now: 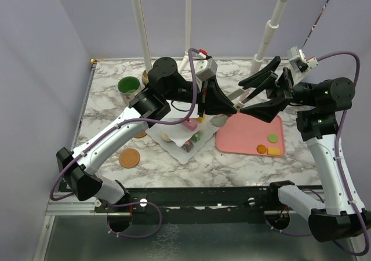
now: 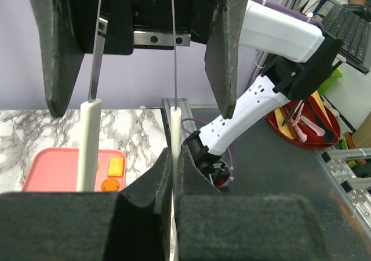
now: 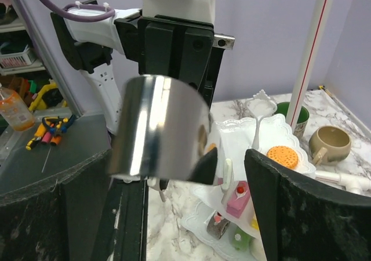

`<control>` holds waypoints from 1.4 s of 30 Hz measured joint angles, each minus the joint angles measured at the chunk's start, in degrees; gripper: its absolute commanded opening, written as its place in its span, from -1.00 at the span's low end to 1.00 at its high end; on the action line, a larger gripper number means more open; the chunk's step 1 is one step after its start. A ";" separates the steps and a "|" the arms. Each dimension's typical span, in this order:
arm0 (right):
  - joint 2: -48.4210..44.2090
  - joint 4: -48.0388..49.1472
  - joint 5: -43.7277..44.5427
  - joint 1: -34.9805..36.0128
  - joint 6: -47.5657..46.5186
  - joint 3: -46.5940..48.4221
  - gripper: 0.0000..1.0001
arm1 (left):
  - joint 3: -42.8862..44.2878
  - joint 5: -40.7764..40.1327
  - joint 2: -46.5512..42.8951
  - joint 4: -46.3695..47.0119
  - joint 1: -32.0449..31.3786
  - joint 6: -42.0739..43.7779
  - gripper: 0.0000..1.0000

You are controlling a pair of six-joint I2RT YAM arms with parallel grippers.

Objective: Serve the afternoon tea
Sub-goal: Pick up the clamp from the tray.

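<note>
The white tiered stand stands mid-table with small pastries on its wavy plates. My left gripper is up high to the right of it, and the left wrist view shows that gripper shut on a thin white rod. A second white rod on the left is joined to a metal blade. My right gripper is open just right of the stand. In the right wrist view the stand holds an orange biscuit and a pink cake. The green-lined mug and beige mug sit at the back left.
A pink tray with three small pieces lies right of the stand. A brown coaster lies front left, another partly under my left arm. A blurred shiny metal piece fills the space between my right jaws. White poles rise at the back.
</note>
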 measured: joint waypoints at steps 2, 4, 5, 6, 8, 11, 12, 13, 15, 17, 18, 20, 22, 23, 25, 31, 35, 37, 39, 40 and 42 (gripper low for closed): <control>0.57 -0.02 0.02 0.81 -0.04 0.00 0.82 | 0.00 -0.07 0.04 0.00 -0.15 0.22 -1.00; 1.16 -0.26 0.07 1.42 -0.31 0.00 0.73 | 0.68 -0.09 0.24 -0.07 -0.24 0.42 -1.00; 1.40 -0.61 0.09 1.60 -0.59 0.00 0.68 | 1.07 -0.11 0.33 -0.02 -0.24 0.52 -1.00; 1.64 -0.98 0.13 1.75 -0.85 0.00 0.62 | 1.38 -0.11 0.33 -0.02 -0.24 0.63 -1.00; 1.97 -2.03 0.26 1.88 -1.38 0.00 0.50 | 1.92 -0.11 0.33 0.04 -0.24 0.76 -1.00; 2.21 -3.76 1.16 1.99 -2.27 0.04 0.27 | 2.34 -0.13 0.33 0.00 -0.28 1.01 -1.00; 2.23 -4.22 1.38 2.03 -2.47 0.13 0.26 | 2.34 -0.33 0.33 -0.02 -0.35 1.11 -1.00; 2.23 -4.70 1.64 2.05 -2.64 0.33 0.25 | 2.34 -0.55 0.35 -0.02 -0.33 1.27 -1.00; 2.32 -5.20 2.03 2.12 -2.60 0.87 0.20 | 2.34 -0.98 0.35 0.00 -0.33 1.51 -1.00; 2.60 -4.92 2.25 2.16 -2.03 1.53 0.15 | 2.34 -1.18 0.35 0.17 -0.44 1.79 -1.00; 2.73 -4.66 2.27 2.19 -1.64 1.73 0.13 | 2.34 -1.38 0.35 0.24 -0.50 1.88 -1.00; 3.04 -4.09 2.25 2.19 -0.63 1.97 0.12 | 2.34 -1.79 0.35 0.39 -0.52 2.16 -1.00; 3.41 -3.32 2.23 2.19 0.46 2.10 0.06 | 2.34 -2.36 0.35 0.57 -0.52 2.60 -1.00; 3.54 -2.97 2.23 2.21 0.94 2.10 0.01 | 2.34 -2.56 0.35 0.59 -0.52 2.71 -1.00; 3.78 -2.43 2.21 2.49 1.70 2.10 -0.06 | 2.34 -2.91 0.35 0.59 -0.50 2.86 -1.00; 3.93 -2.19 2.19 3.32 2.08 2.27 -0.27 | 2.34 -3.82 0.35 0.55 -0.50 3.28 -1.00; 3.80 -3.45 2.19 3.52 1.25 2.73 -0.47 | 2.43 -4.68 0.35 0.26 -0.50 4.39 -0.67; 3.65 -4.07 2.67 3.56 0.39 2.80 -0.56 | 2.84 -5.25 0.35 -0.59 -0.50 5.18 -0.57; 3.43 -4.70 3.65 3.58 -0.31 2.82 -0.61 | 3.65 -5.68 0.35 -2.38 -0.59 6.16 -0.35; 3.37 -4.83 4.13 3.58 -0.61 2.82 -0.63 | 3.85 -5.90 0.35 -2.71 -0.63 6.49 -0.29; 3.32 -4.87 5.09 3.58 -1.18 2.82 -0.68 | 4.33 -6.08 0.35 -3.54 -0.90 6.95 -0.13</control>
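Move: The left hand already holds the clamp in mid-air; the clamp's middle is about 3 cm to this hand's right, 2 cm ahead and 3 cm above. From the right hand, wide open around the clamp, that middle is roughly 1 cm ahead and 1 cm left, at its height. The cake stand is some 8 cm ahead of the right hand, 11 cm left and 30 cm below; the pink tray is about 8 cm ahead, 13 cm right and 45 cm below. Right hand eases about 2 cm forward-left and closes on the clamp; the left rises 2 cm, then opens. ##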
